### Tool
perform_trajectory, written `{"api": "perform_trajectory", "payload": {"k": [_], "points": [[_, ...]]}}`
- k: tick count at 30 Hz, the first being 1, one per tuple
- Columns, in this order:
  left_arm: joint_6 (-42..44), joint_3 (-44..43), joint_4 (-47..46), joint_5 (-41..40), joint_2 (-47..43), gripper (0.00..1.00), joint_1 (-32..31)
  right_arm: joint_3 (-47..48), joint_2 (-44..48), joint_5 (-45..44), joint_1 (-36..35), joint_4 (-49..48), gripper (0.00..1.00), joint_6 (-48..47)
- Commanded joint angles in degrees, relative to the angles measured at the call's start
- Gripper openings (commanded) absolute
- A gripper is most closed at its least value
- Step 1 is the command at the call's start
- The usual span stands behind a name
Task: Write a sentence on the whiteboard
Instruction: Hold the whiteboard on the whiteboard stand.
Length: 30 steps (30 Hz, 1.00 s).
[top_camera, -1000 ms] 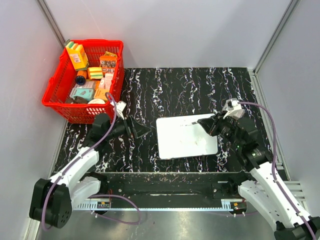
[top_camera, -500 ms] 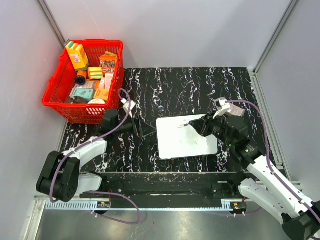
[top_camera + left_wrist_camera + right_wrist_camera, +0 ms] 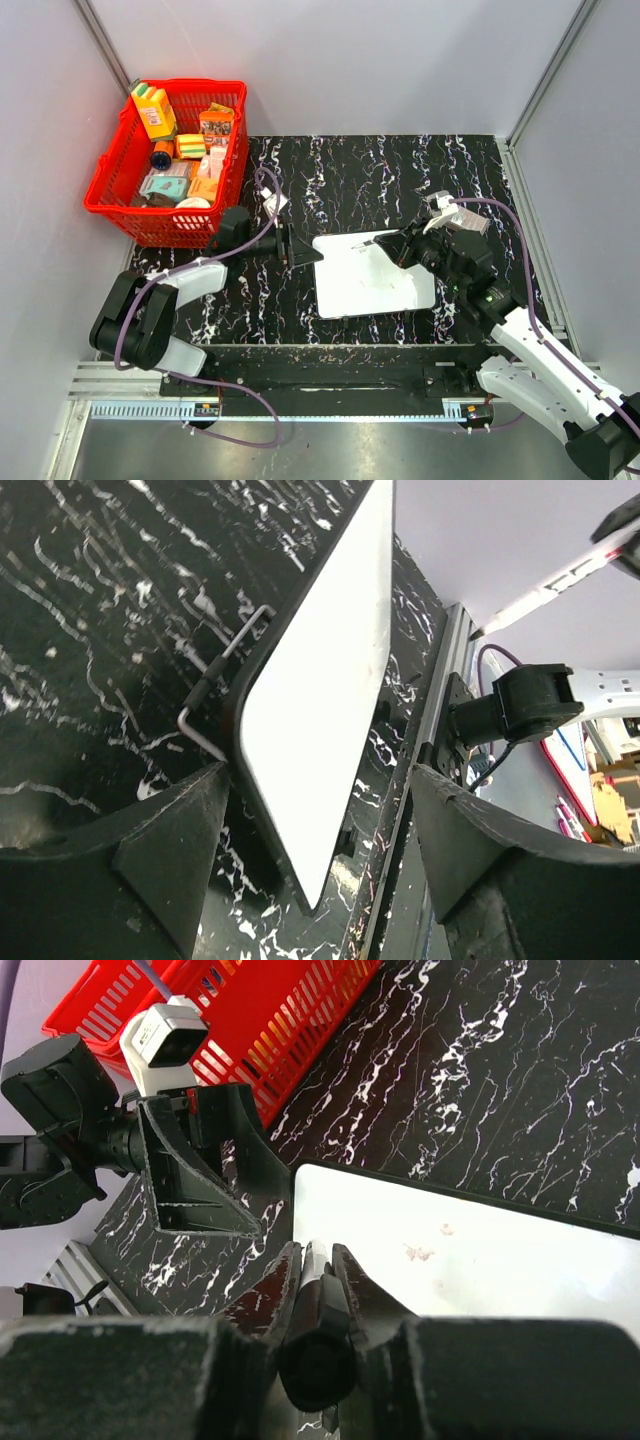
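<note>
The whiteboard (image 3: 372, 278) lies flat on the black marbled table. Its face is blank apart from faint reddish smudges (image 3: 420, 1252); no sentence shows. My left gripper (image 3: 303, 252) is open at the board's left edge. In the left wrist view the whiteboard (image 3: 320, 680) has its near corner between my fingers (image 3: 150, 850), touching neither. My right gripper (image 3: 405, 248) is shut on a marker (image 3: 375, 243), held low over the board's upper left part. In the right wrist view the marker (image 3: 318, 1295) sits clamped over the whiteboard (image 3: 480, 1260).
A red basket (image 3: 120, 200) full of small packets stands at the back left, just behind my left arm. A thin bent wire (image 3: 225, 665) lies by the board's edge. Grey walls close in the table on three sides.
My left gripper has swung right to the board's left edge, its jaws narrowing a little. My right gripper has carried the marker leftward over the board.
</note>
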<state>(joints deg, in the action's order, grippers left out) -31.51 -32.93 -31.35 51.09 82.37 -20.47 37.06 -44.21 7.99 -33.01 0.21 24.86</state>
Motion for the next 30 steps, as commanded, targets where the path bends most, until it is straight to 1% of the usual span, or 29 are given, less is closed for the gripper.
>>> {"api": "perform_trajectory", "payload": {"k": [1, 4, 7, 10, 12, 14, 15, 17, 18, 19, 20, 26, 29, 30], "points": [[2.7, -5.3, -1.0, 2.6, 1.0, 0.77, -1.1, 0.8, -0.1, -0.8, -0.6, -4.6, 0.00, 0.1], [4.0, -7.3, 1.0, 2.6, 2.3, 0.74, -1.2, 0.7, 0.1, -0.8, -0.6, -4.7, 0.00, 0.6], [4.5, -7.8, 1.0, 2.9, 3.6, 0.69, -1.2, 0.6, 0.4, -1.0, -0.6, -4.6, 0.00, 0.5], [4.5, -8.1, 1.0, 2.9, 4.9, 0.59, -1.2, 0.6, 0.7, -1.2, -0.6, -4.3, 0.00, 0.2], [4.4, -8.3, 0.7, 3.1, 5.5, 0.49, -1.2, 0.5, 1.0, -1.5, -0.6, -4.3, 0.00, 0.3], [4.3, -8.6, 0.4, 3.5, 6.3, 0.42, -1.2, 0.3, 1.1, -1.6, -0.6, -4.2, 0.00, 0.1], [4.3, -8.6, 0.4, 3.7, 6.4, 0.32, -1.2, 0.2, 1.1, -1.7, -0.6, -4.1, 0.00, 0.1], [4.3, -8.6, 0.8, 3.7, 6.7, 0.17, -1.2, 0.3, 1.0, -2.3, -0.6, -3.5, 0.00, -0.3], [4.4, -8.6, 0.9, 3.6, 6.7, 0.11, -1.2, 0.3, 0.7, -2.4, -0.6, -3.4, 0.00, -0.5], [4.5, -8.5, 1.1, 3.2, 6.8, 0.02, -1.2, 0.3, 0.5, -2.8, -0.6, -3.0, 0.00, -0.9], [4.4, -8.2, 1.2, 2.8, 6.7, 0.00, -1.2, 0.3, 0.4, -2.8, -0.6, -2.9, 0.00, -1.0], [3.3, -4.9, -0.5, 0.6, 5.3, 0.00, -1.2, 0.6, -1.0, -3.1, -0.6, -3.2, 0.00, -2.3], [4.9, -4.3, 1.4, 0.2, 4.0, 0.00, -1.2, 1.0, -1.6, -3.2, -0.6, -3.5, 0.00, -2.8], [5.6, -4.3, 3.5, 0.0, 3.2, 0.00, -1.2, 1.2, -1.9, -3.2, -0.6, -3.5, 0.00, -3.0]]}}
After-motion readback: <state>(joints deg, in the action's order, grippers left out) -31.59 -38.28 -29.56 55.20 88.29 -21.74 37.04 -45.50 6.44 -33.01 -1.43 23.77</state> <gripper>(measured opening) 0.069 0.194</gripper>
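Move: Just off the left hand's open fingertips runs the whiteboard's left edge; the board's middle lies about 12 cm to that hand's right, 4 cm back and 5 cm lower. The marker is roughly 11 cm to its right, level in reach and some 11 cm above; the red basket stands about 28 cm to its left and 17 cm farther out. From the right hand, the board's middle is about 15 cm below and 3 cm back, with no sideways offset. Closing on the board's left edge, near its upper corner, the left hand first eases about 1.5 cm right and as far forward, rising 2 cm and sinking again. Its wide-open fingers then shut almost fully and pinch the thin edge, while the hand draws back about 1 cm and the wrist turns some 5 degrees clockwise. ##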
